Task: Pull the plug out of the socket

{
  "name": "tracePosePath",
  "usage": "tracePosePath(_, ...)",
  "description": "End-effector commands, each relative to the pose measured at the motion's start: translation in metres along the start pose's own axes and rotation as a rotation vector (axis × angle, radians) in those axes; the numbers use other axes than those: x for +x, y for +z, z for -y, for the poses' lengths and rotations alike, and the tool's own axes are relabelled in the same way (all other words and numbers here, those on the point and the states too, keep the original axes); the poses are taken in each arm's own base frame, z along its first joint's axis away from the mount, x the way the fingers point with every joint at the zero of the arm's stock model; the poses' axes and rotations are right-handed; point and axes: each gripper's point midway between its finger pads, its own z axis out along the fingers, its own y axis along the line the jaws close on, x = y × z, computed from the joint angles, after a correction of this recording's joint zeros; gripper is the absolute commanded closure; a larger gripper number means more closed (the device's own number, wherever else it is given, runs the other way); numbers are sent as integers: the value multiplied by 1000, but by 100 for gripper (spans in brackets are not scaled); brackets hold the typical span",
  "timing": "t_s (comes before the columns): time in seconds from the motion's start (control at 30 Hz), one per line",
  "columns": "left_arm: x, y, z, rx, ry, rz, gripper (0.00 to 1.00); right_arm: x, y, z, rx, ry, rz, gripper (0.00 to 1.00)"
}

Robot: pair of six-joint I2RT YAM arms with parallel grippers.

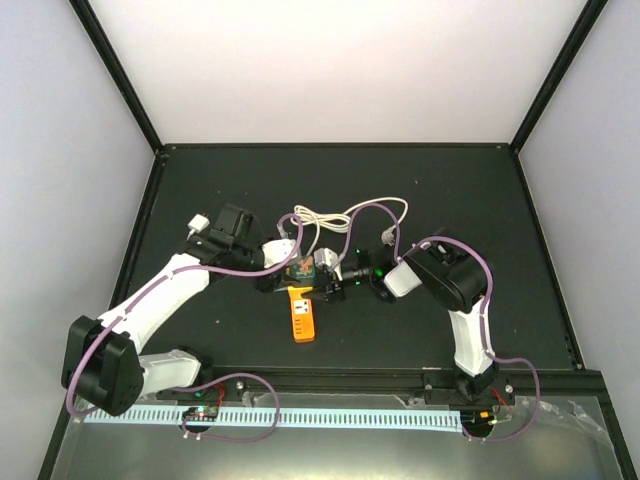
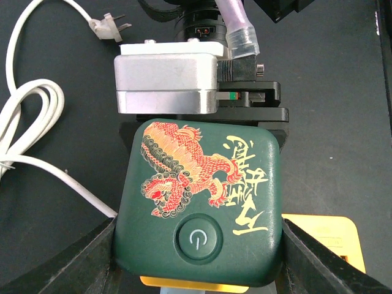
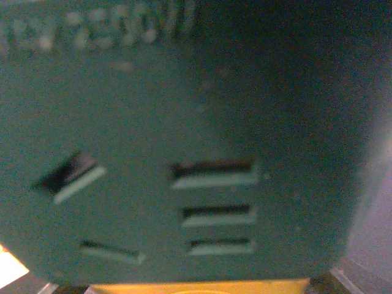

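Observation:
The orange socket (image 1: 302,318) lies on the black mat, and a dark green cube (image 1: 303,268) with a red dragon print sits over its far end. In the left wrist view my left gripper (image 2: 197,257) is shut on this cube (image 2: 202,202), a black finger pressed to each side, with the socket (image 2: 324,236) showing below. The white plug (image 2: 110,26), two prongs bare, lies loose on the mat at the end of its cream cord (image 2: 37,116). My right gripper (image 1: 335,280) faces the cube from the right. Its view is filled by the cube's slotted face (image 3: 184,122), and its fingers are hidden.
The cord (image 1: 335,215) loops on the mat behind the cube, with the plug (image 1: 388,237) at its right end. One run of the cord passes under the cube. The silver camera block (image 2: 165,82) of the right wrist hangs just beyond the cube. Black frame rails border the mat.

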Motion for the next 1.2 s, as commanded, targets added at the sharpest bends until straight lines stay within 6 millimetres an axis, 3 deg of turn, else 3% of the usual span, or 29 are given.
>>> tracePosePath(0.0,-79,-40,20,69,122,262,96,70,-9,14,124,226,-186,91)
tracePosePath(0.23,-88,-46,13,67,73,311,96,72,-9,14,124,241,-191,92)
tracePosePath(0.5,-82,-52,24,62,236,275,96,73,-8,16,122,262,-189,92)
tracePosePath(0.57,-79,-52,16,29,171,254,97,73,-7,16,125,260,-191,92)
tracePosePath(0.73,-79,-48,18,99,54,292,97,76,-7,18,134,266,-199,92)
tracePosePath(0.87,-82,-51,20,112,64,314,97,76,-7,18,133,266,-200,92)
tracePosePath(0.97,-81,-54,14,72,78,298,97,74,-7,17,129,265,-195,92)
tracePosePath(1.17,-81,-80,-9,-19,44,278,97,72,-7,15,118,261,-189,89)
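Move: The left hand already holds the green cube plug between its fingers, seated on the yellow socket, whose middle lies about 8 cm straight below that hand. From the left hand, the orange strip is some 6 cm back and 9 cm down, and the white cord coil about 18 cm ahead, 5 cm to the right and 11 cm down. The right hand already grips the yellow socket from the right side, with the green cube plug about 8 cm above that hand. Both hands keep their grips, the left on the green cube plug and the right on the yellow socket below it, and first ease less than 1 cm to the left together while the plug is worked against the socket. Then the left hand jerks up quickly, about 7 cm in all, away from the socket, its fingers tipping up some 10 degrees and straying roughly a centimetre back and right before mostly returning, while the right hand slips about 1.5 cm forward and 1 cm down and then holds still. ##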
